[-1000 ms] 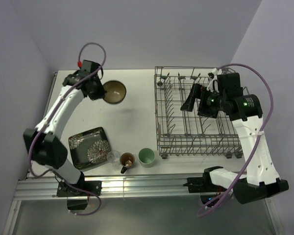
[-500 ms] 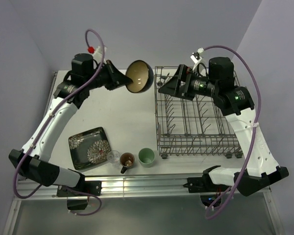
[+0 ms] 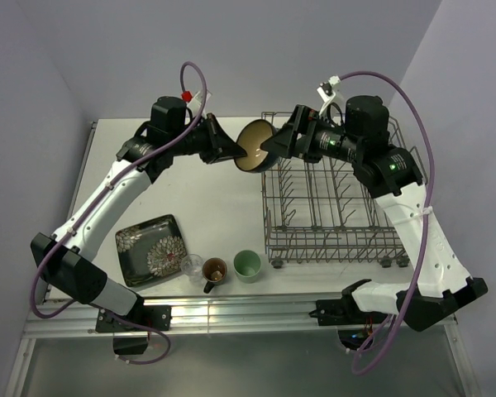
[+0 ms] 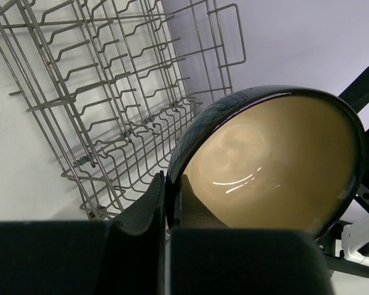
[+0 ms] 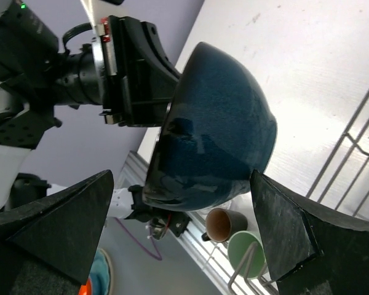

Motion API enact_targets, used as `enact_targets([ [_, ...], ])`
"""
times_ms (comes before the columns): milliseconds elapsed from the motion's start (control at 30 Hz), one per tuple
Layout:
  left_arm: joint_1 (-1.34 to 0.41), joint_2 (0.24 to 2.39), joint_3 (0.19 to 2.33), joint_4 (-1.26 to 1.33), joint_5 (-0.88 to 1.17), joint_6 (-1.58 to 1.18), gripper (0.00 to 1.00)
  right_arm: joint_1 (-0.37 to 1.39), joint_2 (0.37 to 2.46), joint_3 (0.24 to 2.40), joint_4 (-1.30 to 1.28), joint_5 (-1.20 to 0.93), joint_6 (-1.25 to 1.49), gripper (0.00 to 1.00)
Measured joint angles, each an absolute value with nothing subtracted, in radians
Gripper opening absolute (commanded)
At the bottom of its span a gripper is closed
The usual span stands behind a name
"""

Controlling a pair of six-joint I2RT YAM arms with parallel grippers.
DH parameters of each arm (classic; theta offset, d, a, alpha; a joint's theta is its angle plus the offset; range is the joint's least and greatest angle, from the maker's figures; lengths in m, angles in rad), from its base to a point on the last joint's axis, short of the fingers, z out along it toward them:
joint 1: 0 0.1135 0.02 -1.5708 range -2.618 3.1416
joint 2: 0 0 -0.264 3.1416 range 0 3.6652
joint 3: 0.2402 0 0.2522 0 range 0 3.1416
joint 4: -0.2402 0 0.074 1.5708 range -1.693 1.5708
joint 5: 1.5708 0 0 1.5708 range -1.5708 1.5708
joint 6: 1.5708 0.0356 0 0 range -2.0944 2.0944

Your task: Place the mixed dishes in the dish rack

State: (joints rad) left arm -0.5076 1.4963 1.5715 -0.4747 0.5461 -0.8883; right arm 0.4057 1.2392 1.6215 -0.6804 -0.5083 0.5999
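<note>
My left gripper (image 3: 231, 152) is shut on the rim of the dark bowl with tan inside (image 3: 253, 146) and holds it tilted in the air at the dish rack's (image 3: 335, 207) far left corner. In the left wrist view my fingers (image 4: 152, 206) pinch the bowl's rim (image 4: 277, 166), with the rack (image 4: 111, 92) behind. My right gripper (image 3: 274, 145) is open right beside the bowl. In the right wrist view its fingers (image 5: 61, 227) spread wide on either side of the bowl's dark blue outside (image 5: 218, 135).
The square black floral plate (image 3: 150, 248), small clear glass (image 3: 191, 265), brown mug (image 3: 214, 270) and pale green cup (image 3: 247, 265) stand in a row near the table's front edge. Mug (image 5: 224, 224) and cup (image 5: 246, 252) also show below the bowl in the right wrist view.
My left gripper lifted the bowl from the far left of the table and carried it right to the rack's corner. My right gripper swung left across the rack to meet it.
</note>
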Motion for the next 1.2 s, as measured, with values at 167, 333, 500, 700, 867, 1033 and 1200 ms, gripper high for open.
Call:
enact_targets([
  [167,-0.508,1.501,1.572,-0.475,0.549,-0.889,0.00,0.421,1.240,1.618,-0.691,-0.450,0.586,1.00],
  [333,-0.508,1.502,1.590,-0.474,0.554,-0.889,0.00,0.433,1.240,1.608,-0.693,-0.426,0.583,1.00],
  [500,-0.508,1.503,1.597,-0.469,0.559,-0.888,0.00,0.436,1.233,1.558,-0.664,-0.444,0.606,1.00],
  [700,-0.509,1.503,1.597,-0.456,0.572,-0.896,0.00,0.436,1.233,1.545,-0.630,-0.471,0.620,1.00],
  [867,-0.516,1.503,1.597,-0.431,0.591,-0.907,0.00,0.436,1.233,1.538,-0.598,-0.488,0.632,1.00],
  [1033,-0.527,1.503,1.596,-0.423,0.605,-0.908,0.00,0.439,1.233,1.529,-0.580,-0.499,0.639,0.93],
  [1200,-0.528,1.505,1.594,-0.422,0.591,-0.901,0.00,0.438,1.232,1.519,-0.579,-0.486,0.659,0.26],
])
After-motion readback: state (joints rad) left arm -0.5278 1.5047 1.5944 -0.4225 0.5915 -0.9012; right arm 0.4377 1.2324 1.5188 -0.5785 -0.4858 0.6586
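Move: The bowl is already pinched by the rim in the left gripper, its middle about 4 cm to that hand's right, 2 cm ahead and 3 cm above. From the open right gripper the bowl's middle lies about 4 cm left, 4 cm ahead and 3 cm below. The rack's middle is some 14 cm ahead and 17 cm right of the right hand, the green cup about 10 cm back and 8 cm left, both roughly 35 cm down. Lower the open right gripper about 2 cm, easing it a little over 1 cm left so its fingers straddle the outside of the bowl, then close them by about a quarter until the pads bear on opposite sides. Meanwhile keep the left pinch on the rim and lift the bowl about 2 cm, drifting slightly right towards the right gripper. ##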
